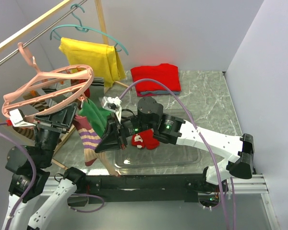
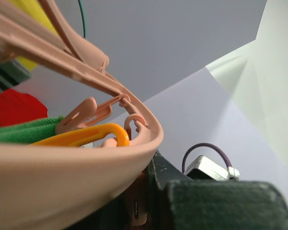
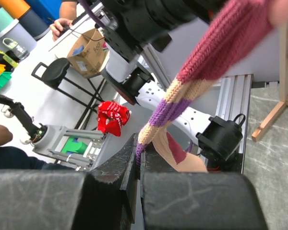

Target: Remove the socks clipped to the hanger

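Note:
The pink ring hanger (image 1: 48, 86) hangs tilted from the rail at the left, and its rim (image 2: 62, 182) fills the left wrist view. My left gripper (image 1: 67, 117) reaches under the rim, its jaws (image 2: 139, 206) pinching a pink clip (image 2: 137, 211). A maroon, tan and purple striped sock (image 1: 89, 139) hangs from the ring. My right gripper (image 1: 108, 139) is shut on its lower end (image 3: 149, 129). A green sock (image 1: 97, 117) hangs beside it. A red sock with a white figure (image 1: 144, 140) lies in the clear tray.
A yellow shirt (image 1: 91, 57) hangs on a teal coat hanger at the back. A folded red garment (image 1: 156, 76) lies at the back of the table. The clear tray (image 1: 182, 155) sits near the front edge. More striped socks (image 1: 26, 129) hang at the ring's left.

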You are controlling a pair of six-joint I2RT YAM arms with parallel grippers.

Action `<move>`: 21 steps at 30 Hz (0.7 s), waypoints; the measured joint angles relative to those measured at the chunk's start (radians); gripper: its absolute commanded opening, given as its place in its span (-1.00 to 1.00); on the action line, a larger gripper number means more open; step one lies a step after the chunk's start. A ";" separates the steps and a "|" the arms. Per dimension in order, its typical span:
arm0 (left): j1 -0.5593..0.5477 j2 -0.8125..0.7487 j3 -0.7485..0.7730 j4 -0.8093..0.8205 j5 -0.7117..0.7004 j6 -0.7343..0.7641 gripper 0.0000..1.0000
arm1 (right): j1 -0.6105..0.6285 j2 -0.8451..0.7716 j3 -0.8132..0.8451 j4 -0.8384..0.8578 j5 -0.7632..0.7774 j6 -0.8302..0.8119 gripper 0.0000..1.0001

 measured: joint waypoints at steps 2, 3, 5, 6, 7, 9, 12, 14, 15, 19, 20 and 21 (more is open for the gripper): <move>0.000 0.013 0.027 -0.004 -0.002 0.018 -0.98 | -0.006 0.000 -0.012 0.015 -0.003 0.005 -1.00; 0.000 0.018 0.038 -0.011 -0.002 0.018 -0.98 | -0.008 0.000 -0.014 0.019 -0.004 0.008 -1.00; 0.000 0.026 0.053 -0.035 -0.004 0.020 -0.98 | -0.011 0.000 -0.023 0.026 -0.006 0.009 -1.00; 0.000 0.032 0.060 -0.048 -0.006 0.021 -0.92 | -0.011 0.000 -0.024 0.024 -0.003 0.007 -1.00; 0.000 0.038 0.067 -0.060 -0.010 0.025 -0.80 | -0.011 0.000 -0.024 0.019 0.002 0.003 -1.00; 0.000 0.050 0.076 -0.073 -0.010 0.035 0.01 | -0.011 0.000 -0.024 0.007 0.018 -0.011 -1.00; 0.000 0.059 0.081 -0.100 -0.010 0.039 0.71 | -0.011 0.000 -0.024 -0.022 0.042 -0.029 -1.00; 0.000 0.061 0.081 -0.119 0.000 0.044 0.91 | -0.012 0.000 -0.024 -0.040 0.057 -0.038 -1.00; 0.000 0.062 0.080 -0.124 0.013 0.045 0.97 | -0.012 0.001 -0.023 -0.049 0.067 -0.039 -1.00; 0.000 0.053 0.076 -0.142 0.068 0.079 0.93 | -0.013 0.013 -0.005 -0.090 0.109 -0.042 -1.00; 0.000 0.045 0.071 -0.149 0.082 0.090 0.93 | -0.014 0.020 0.002 -0.096 0.117 -0.042 -1.00; 0.000 0.031 0.066 -0.163 0.096 0.103 0.93 | -0.018 0.026 0.007 -0.101 0.124 -0.042 -1.00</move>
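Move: My left fingers are already closed on the pink clip at the striped sock's cuff. The hanger ring's middle is about 8 cm farther out, 8 cm left and 5 cm above that hand; the green sock is about 8 cm to its right, 2 cm farther out and 8 cm lower. My right fingers already pinch the striped sock lower down; from them the clip is some 12 cm ahead, 6 cm left and 9 cm up. I spread my left fingers wide and let go of the clip, sinking about 3 cm after a slight rise and easing a little to the right, left side rolling up some 10 degrees. Meanwhile my right hand keeps its pinch on the striped sock and eases about 4 cm forward and down towards below the clip, turning slightly clockwise. ##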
